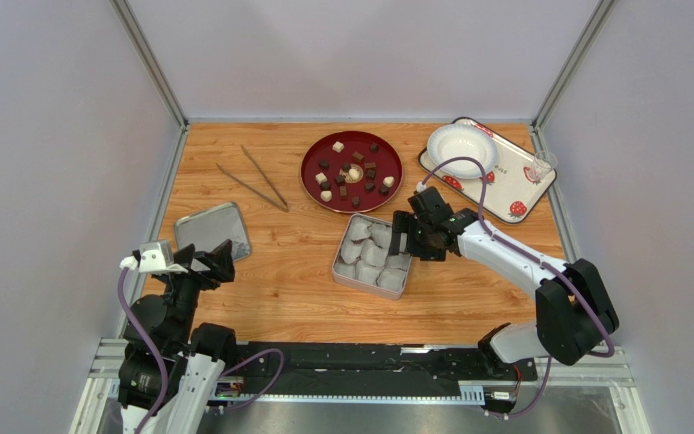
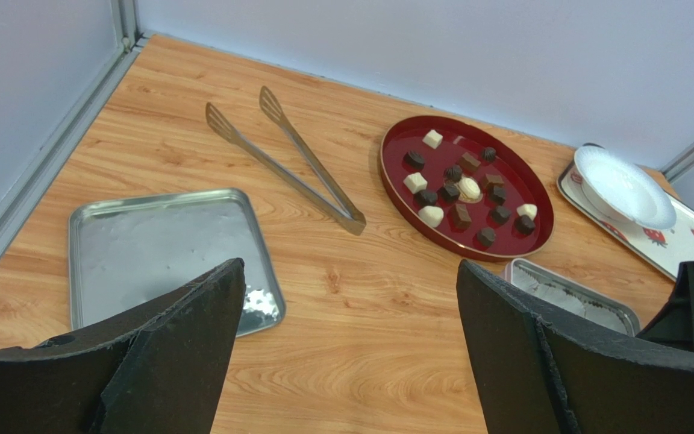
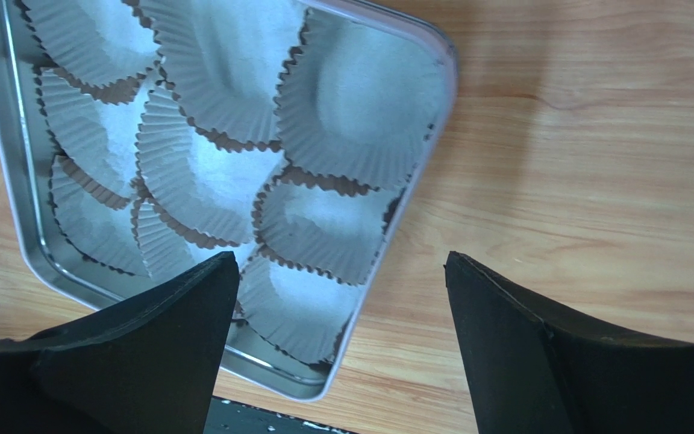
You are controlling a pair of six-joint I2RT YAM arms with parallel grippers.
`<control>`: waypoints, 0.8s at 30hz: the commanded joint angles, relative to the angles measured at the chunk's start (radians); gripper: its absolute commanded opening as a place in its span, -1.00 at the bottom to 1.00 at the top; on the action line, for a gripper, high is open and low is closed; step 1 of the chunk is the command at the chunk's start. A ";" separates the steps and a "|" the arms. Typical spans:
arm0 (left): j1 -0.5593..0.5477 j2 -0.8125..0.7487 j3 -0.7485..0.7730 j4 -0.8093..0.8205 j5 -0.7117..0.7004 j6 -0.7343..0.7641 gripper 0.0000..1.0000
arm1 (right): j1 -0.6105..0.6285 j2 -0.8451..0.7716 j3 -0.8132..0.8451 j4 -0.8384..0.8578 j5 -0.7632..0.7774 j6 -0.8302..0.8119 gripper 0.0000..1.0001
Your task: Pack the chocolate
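The chocolate (image 1: 370, 170) lies as small dark brown and cream pieces (image 2: 455, 174) on a round red plate (image 1: 310, 176) at the back middle of the table. In front of the plate stands an open metal tin (image 1: 335, 268) lined with several white paper cups (image 3: 360, 99); I see no chocolate in them. My right gripper (image 1: 407, 239) hovers open over the tin's right edge (image 3: 352, 330), its fingers empty (image 3: 340, 262). My left gripper (image 1: 219, 262) is open and empty above bare wood (image 2: 349, 271), near the front left, far from the plate (image 2: 387, 172).
Metal tongs (image 1: 253, 179) lie left of the plate. A flat metal lid (image 1: 212, 231) rests at the left, just beyond my left gripper (image 2: 161, 253). A strawberry-print tray (image 1: 513, 194) with a white bowl (image 1: 461, 145) sits at the back right. Walls enclose three sides.
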 commanded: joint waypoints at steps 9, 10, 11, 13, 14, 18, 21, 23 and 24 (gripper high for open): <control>-0.004 -0.137 0.016 0.022 0.011 -0.009 0.89 | 0.326 0.157 0.104 0.209 -0.062 0.201 0.76; -0.004 -0.137 0.016 0.021 0.011 -0.009 0.89 | 0.378 0.169 0.116 0.218 -0.065 0.207 0.76; -0.004 -0.136 0.014 0.021 0.011 -0.009 0.89 | 0.401 0.183 0.133 0.238 -0.068 0.212 0.76; -0.003 -0.136 0.014 0.022 0.010 -0.009 0.89 | 0.458 0.217 0.179 0.264 -0.084 0.184 0.76; -0.004 -0.134 0.014 0.022 0.010 -0.009 0.89 | 0.471 0.228 0.193 0.269 -0.088 0.154 0.77; -0.003 -0.122 0.014 0.024 0.011 -0.007 0.89 | 0.498 0.252 0.253 0.251 -0.126 0.088 0.77; -0.004 -0.099 0.014 0.022 0.011 -0.006 0.89 | 0.494 0.228 0.280 0.174 -0.095 0.026 0.78; -0.004 -0.072 0.016 0.024 0.008 -0.004 0.88 | 0.481 0.185 0.285 0.113 -0.036 -0.014 0.79; -0.004 -0.061 0.017 0.024 0.004 -0.004 0.88 | 0.457 0.166 0.279 0.097 -0.014 -0.041 0.79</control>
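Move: The pale box of paper cups has its middle about 9 cm to the left of my right hand, roughly level with it fore and aft and 5 cm below; its right rim runs just under my open fingers. The red plate of chocolates lies some 20 cm ahead and 16 cm left, the strawberry tray about 20 cm ahead and 18 cm right. From my left hand the box is about 34 cm right, 5 cm ahead and 25 cm lower. I sweep my right hand about 20 cm to the left, drawing it some 8 cm back as it goes, and shove the box along with my open fingers, starting from its right rim. I dip slightly first, then rise about 4 cm late in the sweep while the wrist swings nearly 30 degrees counter-clockwise; the fingers stay wide open. ##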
